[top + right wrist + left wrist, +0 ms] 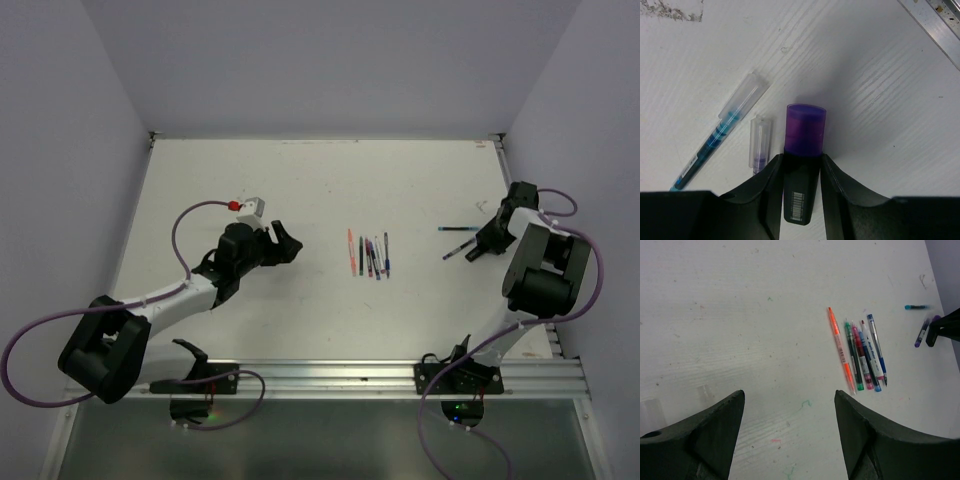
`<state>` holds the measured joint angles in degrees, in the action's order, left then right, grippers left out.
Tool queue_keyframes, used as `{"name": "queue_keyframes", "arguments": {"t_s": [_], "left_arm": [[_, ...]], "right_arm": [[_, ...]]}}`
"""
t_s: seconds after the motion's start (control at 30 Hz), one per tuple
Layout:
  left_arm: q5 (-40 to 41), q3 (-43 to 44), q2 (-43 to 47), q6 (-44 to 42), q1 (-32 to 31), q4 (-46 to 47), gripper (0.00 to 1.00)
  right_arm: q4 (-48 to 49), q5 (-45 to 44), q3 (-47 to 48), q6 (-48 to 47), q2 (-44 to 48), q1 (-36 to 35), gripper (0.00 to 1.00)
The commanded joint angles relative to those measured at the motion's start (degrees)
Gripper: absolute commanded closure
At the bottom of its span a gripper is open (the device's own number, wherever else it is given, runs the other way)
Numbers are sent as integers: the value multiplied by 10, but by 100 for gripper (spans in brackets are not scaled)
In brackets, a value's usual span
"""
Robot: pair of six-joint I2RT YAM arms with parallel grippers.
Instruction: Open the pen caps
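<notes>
My right gripper (802, 157) is shut on the black body of a thick marker (800, 200), whose purple pen cap (805, 127) sticks out past the fingertips, low over the table. Just left of it lie a thin purple pen under a clear cap (760, 142) and a teal pen (715, 142) with a clear cap (745, 95). From above, this gripper (483, 245) is at the table's right side. My left gripper (789, 395) stands open over bare table, holding nothing. Several uncapped pens (860, 352) lie in a row beyond it, at the table's middle (370, 255).
A metal rail (935, 20) borders the table's right edge close to the right gripper. White walls enclose the table at the back and sides. Faint ink scribbles (805, 404) mark the surface under the left gripper.
</notes>
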<state>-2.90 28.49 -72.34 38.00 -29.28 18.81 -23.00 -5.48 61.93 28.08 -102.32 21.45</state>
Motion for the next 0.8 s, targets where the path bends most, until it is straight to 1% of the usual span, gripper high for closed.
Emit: {"name": "queue_keyframes", "arguments": {"t_s": [0.0,0.07,0.1,0.13,0.2,0.23,0.3,0.33,0.4,0.47,0.57,0.6,0.67,0.7,0.73,0.77], "left_arm": [[-13,5,-2,-1,-1,20,25],[-25,10,-1,-3,-1,11,27],[-32,15,0,-3,0,9,27],[-43,17,2,-3,-1,4,28],[-58,23,6,0,0,-6,29],[-65,24,11,1,-1,-7,29],[-83,25,18,8,-1,-15,30],[-91,27,25,9,-2,-21,31],[-98,31,35,11,-3,-35,31],[-106,38,49,16,-2,-55,31],[-123,64,56,24,-2,-80,28],[-128,81,55,27,-2,-83,28],[-146,104,45,31,-1,-104,27],[-152,131,34,32,0,-114,27],[-166,143,27,31,4,-133,27],[-172,152,22,35,7,-137,27]], "right_arm": [[8,-15,-24,12,20,2,85],[6,-12,-33,17,40,1,89],[5,-16,-41,19,66,1,98],[0,-16,-45,21,79,1,100],[-9,-18,-55,20,112,0,100],[-12,-23,-58,18,149,-3,100],[-23,-20,-67,15,186,-4,100],[-28,-7,-66,8,220,-7,100],[-52,9,-59,1,249,-16,100],[-67,42,-52,-14,280,-41,100],[-91,92,-14,-45,280,-129,100],[-95,104,-6,-63,275,-192,100],[-99,148,8,-78,260,-260,100],[-96,159,12,-83,258,-320,100],[-86,166,12,-86,256,-350,100],[-81,153,8,-88,256,-379,100]]}}
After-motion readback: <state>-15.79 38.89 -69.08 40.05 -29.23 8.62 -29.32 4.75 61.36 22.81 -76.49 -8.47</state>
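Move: The right hand already grips the purple-capped marker low over the table at the far right. The left hand's open fingers are about 45 cm to its left, 5 cm nearer the base and 8 cm higher. The teal pen is about 6 cm left and 5 cm farther out, the thin purple pen 6 cm left and 1 cm back, the pen row 28 cm left and 3 cm back. From the left hand, the marker is about 46 cm right, 5 cm ahead and 9 cm below. Back about 3 cm, then steeply up some 15 cm and fast leftwards about 22 cm, the right hand carries the marker towards the left hand, its grip kept, turning some 40 degrees counter-clockwise as its fingers tip up and outward. The left hand, fingers still open, eases back slightly, then rises about 7 cm, drifting right towards the marker. ##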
